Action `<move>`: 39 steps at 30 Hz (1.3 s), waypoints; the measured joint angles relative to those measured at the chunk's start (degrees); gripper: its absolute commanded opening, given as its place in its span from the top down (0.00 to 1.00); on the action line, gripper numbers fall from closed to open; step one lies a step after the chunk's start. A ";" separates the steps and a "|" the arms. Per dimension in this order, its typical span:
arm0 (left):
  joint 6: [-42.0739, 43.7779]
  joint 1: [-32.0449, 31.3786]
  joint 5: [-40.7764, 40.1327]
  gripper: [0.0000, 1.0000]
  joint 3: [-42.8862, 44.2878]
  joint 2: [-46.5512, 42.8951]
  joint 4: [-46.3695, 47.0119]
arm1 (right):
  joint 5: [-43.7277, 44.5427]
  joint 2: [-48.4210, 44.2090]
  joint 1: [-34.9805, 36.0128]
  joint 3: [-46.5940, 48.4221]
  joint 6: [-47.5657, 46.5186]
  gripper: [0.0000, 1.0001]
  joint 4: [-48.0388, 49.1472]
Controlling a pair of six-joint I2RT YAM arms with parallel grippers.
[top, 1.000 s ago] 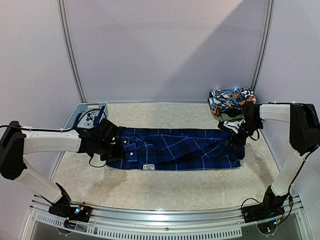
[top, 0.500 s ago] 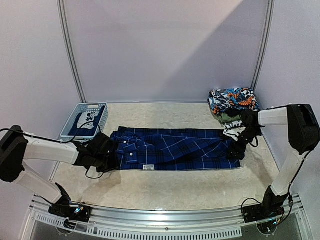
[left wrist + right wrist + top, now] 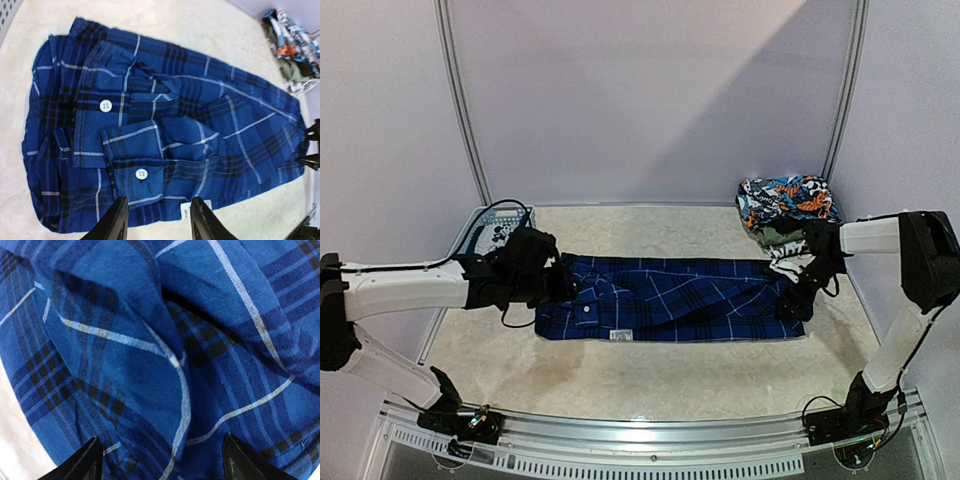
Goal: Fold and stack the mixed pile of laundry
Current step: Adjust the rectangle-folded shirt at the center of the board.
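Observation:
The blue-and-black plaid shirt [image 3: 670,300] lies folded into a long band across the table's middle, collar and buttons at its left end [image 3: 142,174]. My left gripper [image 3: 556,284] hovers above that left end. It is open, and the left wrist view shows nothing between its fingertips [image 3: 159,222]. My right gripper [image 3: 790,300] is low over the shirt's right end. It stands wide open with plaid cloth [image 3: 150,340] filling the view beneath it [image 3: 165,465]. The rest of the laundry pile, a colourful printed garment [image 3: 782,200] on top, sits at the back right.
A light-blue slotted basket [image 3: 472,232] stands at the back left, partly behind my left arm, with a navy T-shirt with a pale print [image 3: 498,236] in it. The pile shows at the top right of the left wrist view [image 3: 292,45]. Pale walls close the back and sides.
My left gripper has lifted and moved back over the shirt's collar end, and its jaws have widened. The shirt's left edge has shifted slightly. The right gripper has barely moved.

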 measured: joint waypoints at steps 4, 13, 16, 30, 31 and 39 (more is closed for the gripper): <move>-1.99 0.02 0.07 0.55 0.39 6.97 0.07 | -0.02 -1.09 -0.04 0.02 0.66 0.17 -1.16; -6.64 0.42 3.39 0.62 0.39 15.47 3.50 | -0.46 -2.03 -0.07 0.22 0.90 0.17 -2.45; -7.58 0.55 4.44 0.62 0.39 17.07 4.28 | -0.74 -2.03 -0.09 0.22 0.90 0.17 -2.56; -10.01 0.83 6.40 0.76 0.37 18.08 4.98 | -1.38 -2.03 -0.15 0.22 0.90 0.17 -2.67; -10.29 0.90 6.62 0.79 0.33 18.32 5.49 | -1.40 -2.03 -0.15 0.22 0.90 0.17 -2.67; -8.00 1.22 7.69 1.00 1.64 18.99 5.51 | -3.74 -3.39 -0.15 0.33 -0.66 0.15 -3.52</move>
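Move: The shirt's buttoned cuff, lying loose on the left part of the folded shirt, is about 10 cm below the left hand, some 2 cm to its right and 1 cm ahead. The white tag is about 8 cm right and 4 cm back of the left hand; the upper button is some 7 cm ahead and 1 cm right. From the right hand the cuff lies roughly 43 cm to the left, about level with it in reach and height. The cuff's cloth, just on the near side of its button, is what the left hand drops onto: about 10 cm down with a slight shift right, half-open fingers tipping some 15 degrees further towards straight down, then shutting to pinch the fabric. The right hand, still open at the shirt's right end, eases up about 2 cm. ##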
